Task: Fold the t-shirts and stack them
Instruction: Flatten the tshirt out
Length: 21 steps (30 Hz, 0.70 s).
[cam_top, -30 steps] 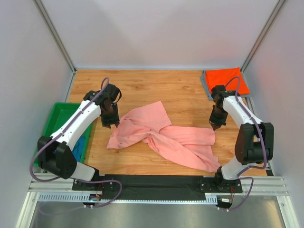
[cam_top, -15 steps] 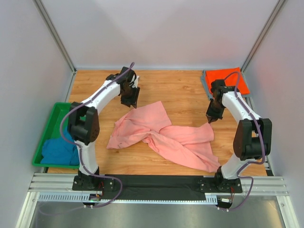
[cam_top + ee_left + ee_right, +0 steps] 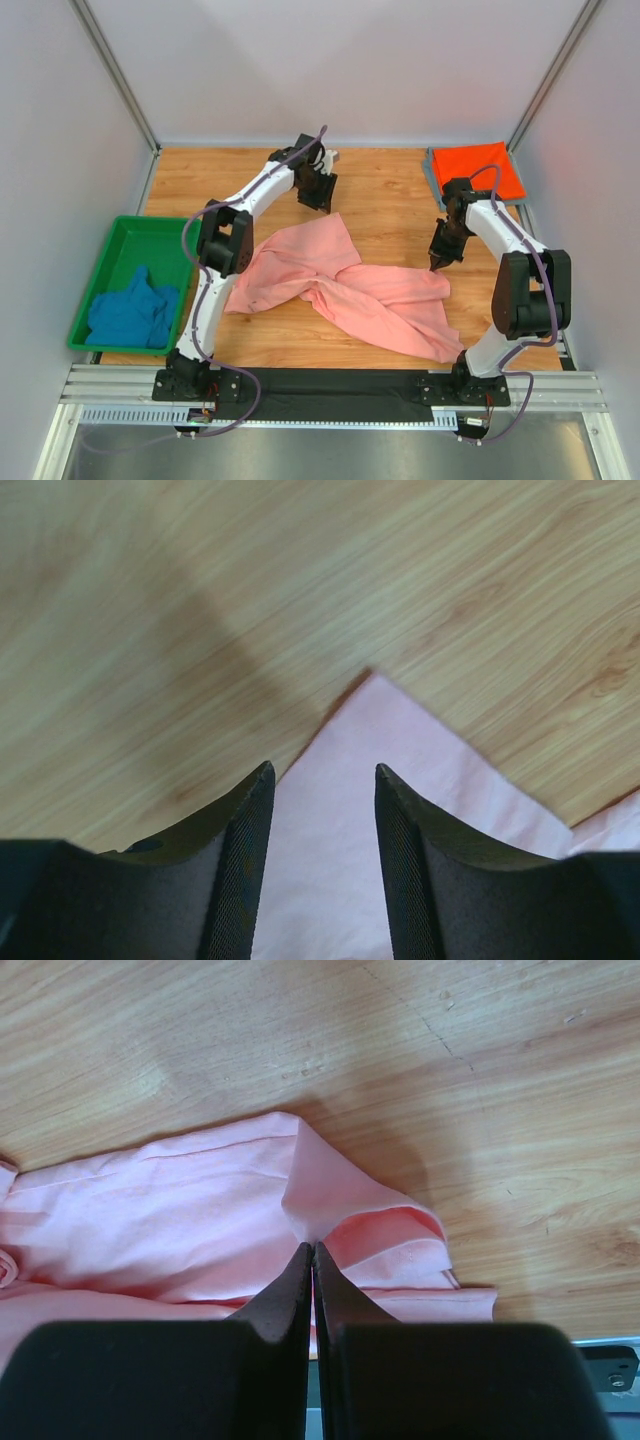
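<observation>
A salmon-pink t-shirt (image 3: 345, 285) lies crumpled and spread across the middle of the wooden table. My left gripper (image 3: 323, 203) hangs open just above the shirt's far pointed corner (image 3: 450, 770), and in the left wrist view (image 3: 320, 770) nothing sits between the fingers. At the shirt's right corner, my right gripper (image 3: 436, 262) is shut and pinches a raised fold of pink cloth (image 3: 330, 1185) at its tips (image 3: 312, 1246). A bright orange-red t-shirt (image 3: 478, 170) lies folded at the back right on top of a grey one (image 3: 432, 182). A teal-blue t-shirt (image 3: 130, 315) is bunched in the bin.
A green plastic bin (image 3: 150, 225) stands at the left edge of the table. White walls with metal posts close in the back and sides. A black strip and a metal rail run along the near edge by the arm bases.
My left arm has swung from the shirt's left side to the far middle above its pointed corner, with its jaws widening. The right gripper has crept slightly left and stayed shut.
</observation>
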Motion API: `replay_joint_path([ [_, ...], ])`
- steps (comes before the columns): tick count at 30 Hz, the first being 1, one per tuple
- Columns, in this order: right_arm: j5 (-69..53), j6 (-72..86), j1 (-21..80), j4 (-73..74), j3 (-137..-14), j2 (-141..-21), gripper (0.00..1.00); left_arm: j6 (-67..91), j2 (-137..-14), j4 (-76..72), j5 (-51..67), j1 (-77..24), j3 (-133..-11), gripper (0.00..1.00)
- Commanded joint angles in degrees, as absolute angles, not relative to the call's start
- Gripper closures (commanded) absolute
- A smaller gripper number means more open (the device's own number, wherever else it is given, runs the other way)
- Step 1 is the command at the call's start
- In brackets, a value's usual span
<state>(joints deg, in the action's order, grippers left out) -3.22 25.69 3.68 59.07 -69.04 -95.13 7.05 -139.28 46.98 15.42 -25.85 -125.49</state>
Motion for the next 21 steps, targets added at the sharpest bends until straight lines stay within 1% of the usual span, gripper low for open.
replay_joint_path([
  [1, -4.7, 25.0, 3.7, 58.7, -71.1, -93.7, 1.0, 5.6, -141.1, 42.6, 19.5, -27.7, -129.7, 0.48],
  [7, -7.2, 25.7, 3.7, 58.1, -70.2, -94.2, 1.0, 7.5, -144.1, 39.7, 19.3, -28.6, -131.9, 0.47],
  [13, -7.4, 25.2, 3.7, 58.1, -70.2, -93.6, 1.0, 6.9, -145.5, 39.6, 14.0, -29.3, -131.3, 0.47],
  [16, -7.3, 25.2, 3.6, 58.3, -70.1, -93.3, 1.0, 7.0, -146.1, 39.5, 13.9, -29.4, -131.4, 0.47],
  [18, -6.9, 25.3, 3.7, 58.4, -70.0, -93.0, 1.0, 7.5, -146.4, 39.6, 15.8, -29.5, -131.2, 0.49],
  [21, -5.2, 25.7, 3.7, 58.5, -70.0, -93.3, 1.0, 7.0, -146.2, 39.5, 17.3, -30.3, -129.9, 0.55],
])
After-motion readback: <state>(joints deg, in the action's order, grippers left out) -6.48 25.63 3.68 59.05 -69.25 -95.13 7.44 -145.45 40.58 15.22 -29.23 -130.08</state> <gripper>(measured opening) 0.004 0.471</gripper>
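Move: The pink t-shirt's far corner lies about 4 cm right of the left hand, some 2 cm ahead and 3 cm below. The notch in the shirt's far edge is about 8 cm to that hand's right and 18 cm back; the folded red shirt sits roughly 40 cm right and 14 cm ahead. From the right hand, already holding cloth, the same far corner is some 24 cm left, 20 cm ahead and 5 cm lower. The left hand brings its open fingers to either side of the t-shirt's far corner, going right about 4.5 cm, then easing down some 2 cm and slightly forward, and only just starts to narrow them; contact there can't be made out. The right hand keeps its pinch on the raised cloth at the other end, drifting about 1 cm left. ##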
